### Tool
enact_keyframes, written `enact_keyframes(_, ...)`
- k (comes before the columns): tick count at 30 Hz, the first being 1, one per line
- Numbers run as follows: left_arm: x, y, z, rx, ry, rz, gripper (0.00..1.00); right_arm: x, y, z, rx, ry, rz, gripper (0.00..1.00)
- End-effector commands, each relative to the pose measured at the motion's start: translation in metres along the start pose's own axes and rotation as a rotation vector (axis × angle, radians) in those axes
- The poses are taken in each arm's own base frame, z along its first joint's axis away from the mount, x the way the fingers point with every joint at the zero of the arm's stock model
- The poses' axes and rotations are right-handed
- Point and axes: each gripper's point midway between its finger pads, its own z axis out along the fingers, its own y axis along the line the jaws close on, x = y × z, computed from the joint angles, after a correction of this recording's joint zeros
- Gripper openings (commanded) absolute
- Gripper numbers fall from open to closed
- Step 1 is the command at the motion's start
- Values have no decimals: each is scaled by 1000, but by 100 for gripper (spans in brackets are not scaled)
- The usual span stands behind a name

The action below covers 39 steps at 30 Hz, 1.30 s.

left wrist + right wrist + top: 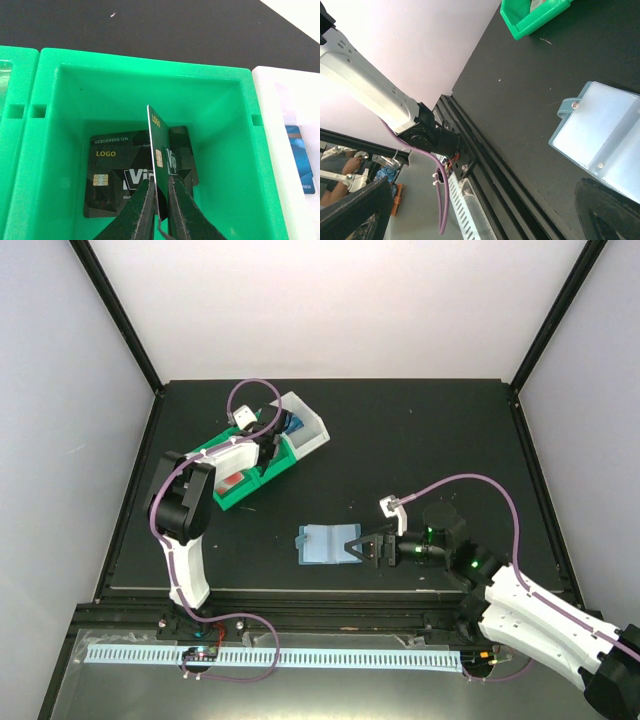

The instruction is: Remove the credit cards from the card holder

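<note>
In the left wrist view my left gripper (160, 189) is shut on a black credit card (159, 142), held on edge over a green bin (55, 150). A second black card (117, 172) lies flat on that bin's floor. A blue card (300, 157) lies in the white bin beside it. The pale blue card holder (322, 545) lies open on the black table; it also shows in the right wrist view (600, 137). My right gripper (358, 546) is open at the holder's right edge, its fingers spread wide (607, 207). A red card (232, 483) lies in another green compartment.
The green bins (222, 498) and the white bin (318, 425) stand in a row at the back left, under the left arm. The table's front rail (485, 165) runs near the holder. White walls enclose the table on three sides.
</note>
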Motion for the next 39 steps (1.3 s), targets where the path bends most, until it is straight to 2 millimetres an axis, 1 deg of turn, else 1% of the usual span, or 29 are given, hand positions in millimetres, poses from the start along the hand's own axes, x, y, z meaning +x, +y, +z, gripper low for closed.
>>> enact_keyframes(1, -14, -2, -5, -17, -28, -11, 9, -4, 6, -3, -11, -20, -25, 100)
enact_keyframes(4, -16, 0, -6, -26, -33, -10, 12, -3, 6, -4, -15, -22, -16, 100)
enact_keyframes(6, -15, 0, -6, -23, -26, -8, 17, -3, 5, -4, -13, -25, -15, 100)
enact_keyframes(11, -14, -6, -12, 12, 7, -2, 26, -1, 3, -7, 5, -27, -8, 100)
enact_keyframes(15, -20, -8, -23, 31, 18, -6, 28, 0, 3, -10, 7, -29, 1, 100)
enact_keyframes(18, -30, -9, -35, 53, 8, -9, 32, 2, -1, -11, 23, -32, 11, 100)
enact_keyframes(21, -43, -14, -52, 101, -7, -15, 41, 5, -5, -12, 39, -31, 23, 100)
enact_keyframes(25, -57, -16, -75, 157, -19, 0, 49, 7, -7, -14, 39, -42, 42, 100)
enact_keyframes(28, -60, -18, -95, 235, -5, 60, 56, 6, -10, -17, 59, -58, 70, 100)
enact_keyframes(29, -59, -20, -102, 270, 5, 85, 59, 7, -15, -17, 83, -64, 90, 100)
enact_keyframes(32, -51, -24, -129, 396, 59, 158, 71, 8, -25, -19, 129, -75, 127, 100)
enact_keyframes(34, -39, -26, -149, 506, 109, 242, 80, 8, -26, -19, 136, -73, 127, 100)
enact_keyframes(35, -30, -26, -159, 559, 144, 281, 85, 8, -25, -19, 133, -71, 118, 100)
enact_keyframes(37, -10, -20, -175, 638, 223, 320, 90, 6, -24, -20, 138, -78, 103, 100)
enact_keyframes(39, 13, -10, -188, 703, 308, 327, 90, 3, -26, -21, 151, -90, 91, 100)
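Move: The left gripper still has the upright black card between its nearly shut fingers. The middle of the centre green compartment, with its black cards, is about 2 cm ahead, 1 cm left and 5 cm below. From this hand, the white box sits roughly 8 cm ahead and 8 cm right, and the red-card compartment some 5 cm back and 10 cm left. From the right gripper, the centre compartment lies about 28 cm ahead, 23 cm left and 13 cm lower. Open the left fingers to let go of the black card into the centre green compartment, easing back and down by barely a centimetre. Keep opening nearly all the way while lifting about 12 cm clear of the box, then draw back some 8 cm and a little right, turning clockwise roughly 30 degrees. Meanwhile let the open right gripper edge about 2.5 cm right and slightly down, touching nothing. ##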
